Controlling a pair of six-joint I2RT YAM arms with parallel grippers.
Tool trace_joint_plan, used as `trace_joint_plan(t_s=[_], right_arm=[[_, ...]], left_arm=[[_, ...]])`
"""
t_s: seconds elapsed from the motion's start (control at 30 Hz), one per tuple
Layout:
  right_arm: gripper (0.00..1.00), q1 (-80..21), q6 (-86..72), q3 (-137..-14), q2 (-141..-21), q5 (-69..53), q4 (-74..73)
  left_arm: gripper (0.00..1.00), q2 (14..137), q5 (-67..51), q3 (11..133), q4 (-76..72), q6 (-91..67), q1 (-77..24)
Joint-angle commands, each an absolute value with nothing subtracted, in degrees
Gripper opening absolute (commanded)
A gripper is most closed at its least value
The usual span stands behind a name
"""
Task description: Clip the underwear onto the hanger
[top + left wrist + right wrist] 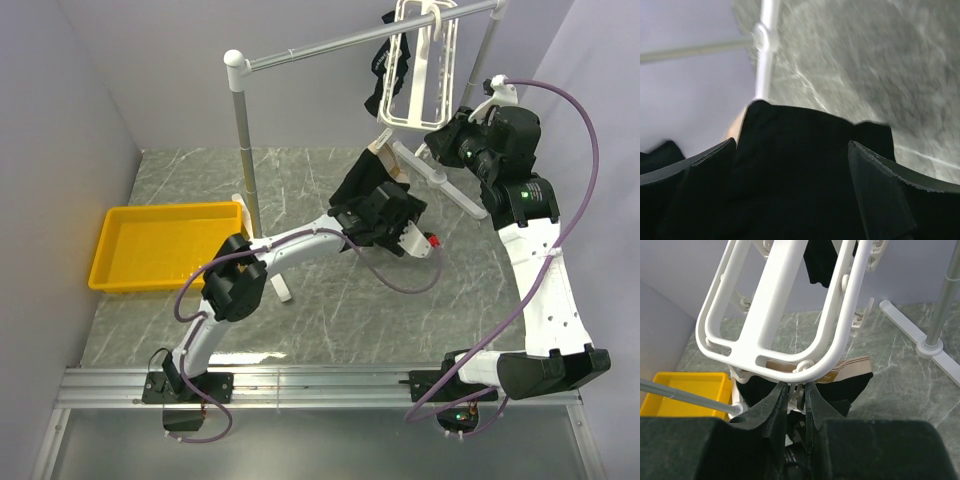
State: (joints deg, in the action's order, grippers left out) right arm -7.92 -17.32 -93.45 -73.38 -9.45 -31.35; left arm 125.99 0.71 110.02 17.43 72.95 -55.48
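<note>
The white hanger hangs from the rail at the back right; its frame fills the top of the right wrist view. My right gripper is at the frame's lower edge, shut on a small white clip. The underwear, black with a tan waistband, hangs just below that edge. I cannot tell whether the clip grips it. My left gripper sits under the underwear with its fingers wide open. Black cloth fills the gap between them.
A grey rail stand with a post and white feet carries the hanger. A narrow black garment is clipped on the hanger. A yellow tray lies at the left. Walls stand close on both sides.
</note>
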Motion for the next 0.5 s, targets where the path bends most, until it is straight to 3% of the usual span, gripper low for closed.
trace_joint_plan(t_s=[0.0,0.2,0.47], right_arm=[[0.0,-8.4,-17.8,-95.0,-73.1,-9.1,-29.4],[0.0,-8.3,-17.5,-94.7,-72.8,-9.1,-29.5],[0.0,-8.3,-17.4,-94.2,-72.9,-9.5,-29.6]], left_arm=[[0.99,123.7,-0.8,113.8,16.1,72.8,-57.0],[0.99,131.9,2.9,126.2,19.9,72.9,-56.1],[0.99,136.3,5.1,130.8,18.0,74.5,-54.9]])
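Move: The free corner of the underwear's waistband hangs about 6 cm ahead of the left hand, 5 cm to its right and 4 cm above it. The already clipped corner is about 9 cm to the left hand's left, 1 cm ahead and 18 cm up. The hanger clip gripped by the right fingers sits almost straight above the left hand, some 22 cm up. From the right hand, the free corner lies roughly 6 cm ahead, 5 cm right and 18 cm below. The underwear's loose waistband corner is what the open, empty left hand goes for: it climbs about 5 cm while shifting some 3.5 cm to the right along the hanging cloth, then pushes forward about 4 cm, sinking slightly near the end. The wrist tips up a little and the fingers stay wide open, cloth lying in view between them. The right hand holds still, keeping its grip on the hanger's clip. ##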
